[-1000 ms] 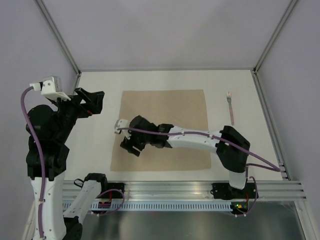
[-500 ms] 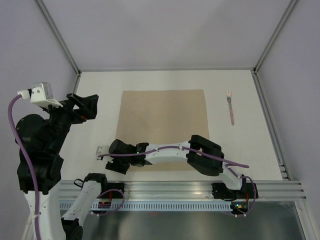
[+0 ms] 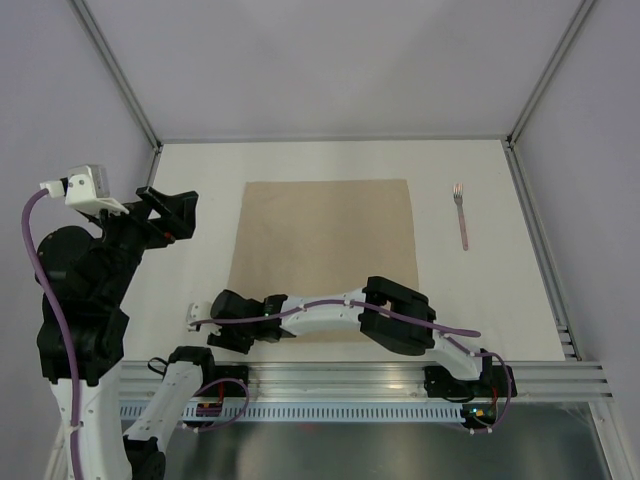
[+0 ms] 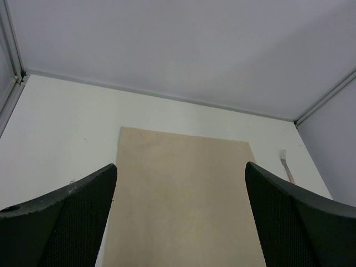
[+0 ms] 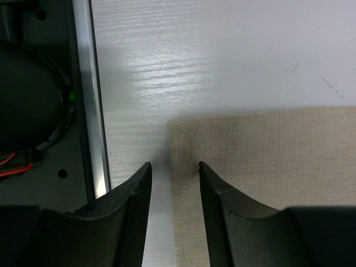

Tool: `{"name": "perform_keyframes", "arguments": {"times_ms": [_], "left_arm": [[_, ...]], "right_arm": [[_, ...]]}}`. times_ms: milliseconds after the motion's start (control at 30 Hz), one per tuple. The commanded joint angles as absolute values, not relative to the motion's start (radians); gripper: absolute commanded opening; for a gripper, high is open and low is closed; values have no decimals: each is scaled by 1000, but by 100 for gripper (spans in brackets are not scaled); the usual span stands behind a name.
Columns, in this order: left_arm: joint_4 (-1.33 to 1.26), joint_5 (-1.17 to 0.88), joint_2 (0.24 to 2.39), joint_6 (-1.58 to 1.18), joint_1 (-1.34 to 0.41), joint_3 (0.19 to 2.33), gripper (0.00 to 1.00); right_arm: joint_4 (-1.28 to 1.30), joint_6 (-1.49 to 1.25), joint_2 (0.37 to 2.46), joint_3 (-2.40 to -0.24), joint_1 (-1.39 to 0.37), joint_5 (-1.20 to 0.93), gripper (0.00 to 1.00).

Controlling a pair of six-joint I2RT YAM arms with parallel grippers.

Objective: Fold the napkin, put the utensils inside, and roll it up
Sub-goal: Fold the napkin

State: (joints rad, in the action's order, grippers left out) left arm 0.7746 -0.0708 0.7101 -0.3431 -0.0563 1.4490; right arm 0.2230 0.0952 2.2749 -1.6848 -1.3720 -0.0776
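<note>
The beige napkin (image 3: 325,250) lies flat on the white table, also in the left wrist view (image 4: 183,189). The pink fork (image 3: 461,215) rests on bare table to its right, apart from it (image 4: 286,166). My right gripper (image 3: 230,338) is low at the napkin's near-left corner (image 5: 267,156). Its jaws (image 5: 175,167) are open with a narrow gap and straddle the cloth's near edge, one finger over the cloth, the other over bare table. My left gripper (image 3: 175,215) hangs raised left of the napkin, wide open and empty (image 4: 181,172).
An aluminium rail (image 3: 400,378) (image 5: 83,83) with cabling runs along the near table edge, close beside the right gripper. Frame posts and grey walls bound the table on the other sides.
The right arm swung from over the napkin's left-middle down to its near-left corner, and its jaws narrowed. The left arm drew back a little to the left.
</note>
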Motion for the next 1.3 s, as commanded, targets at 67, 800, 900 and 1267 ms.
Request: {"name": "perform_keyframes", "arguments": {"times_ms": [67,800,900,1267], "left_arm": [[790,-58,695,-322,-52,1442,100],[776,-71,699,-333,-52,1422,100],[775,-69,699,-334,-52,1420,100],[772,-72,706,-333,-52,1419,100]], "right_arm": [[225,98,2298,-1701,-1371,-57,39],[294,117,2255,-1770,-1339,-71,0],[314,117,2238,-1801,-1336,-83,0],[354,109,2172,-1841,-1335,-98,0]]}}
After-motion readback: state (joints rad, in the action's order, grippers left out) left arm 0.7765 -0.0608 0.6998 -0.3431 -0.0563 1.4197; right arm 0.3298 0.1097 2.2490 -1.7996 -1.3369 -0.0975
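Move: The napkin's near-left corner is only about 3 cm to the right hand's left, level with it fore and aft and roughly 1 cm below, the half-open fingers straddling the near edge. The napkin's middle lies some 21 cm ahead and 19 cm to the right of this hand, the metal rail about 5 cm back, level sideways. From the left hand, that corner is about 10 cm back, level sideways and some 43 cm below. The napkin's near edge, just beside its near-left corner, gets pinched: the right fingers, slanting down to the left, close from about half open to fully shut while the hand drifts some 2 cm forward, away from the rail. Still shut on the cloth, the hand then lifts about 4.5 cm, edging slightly left, its tilt hardly changing. ##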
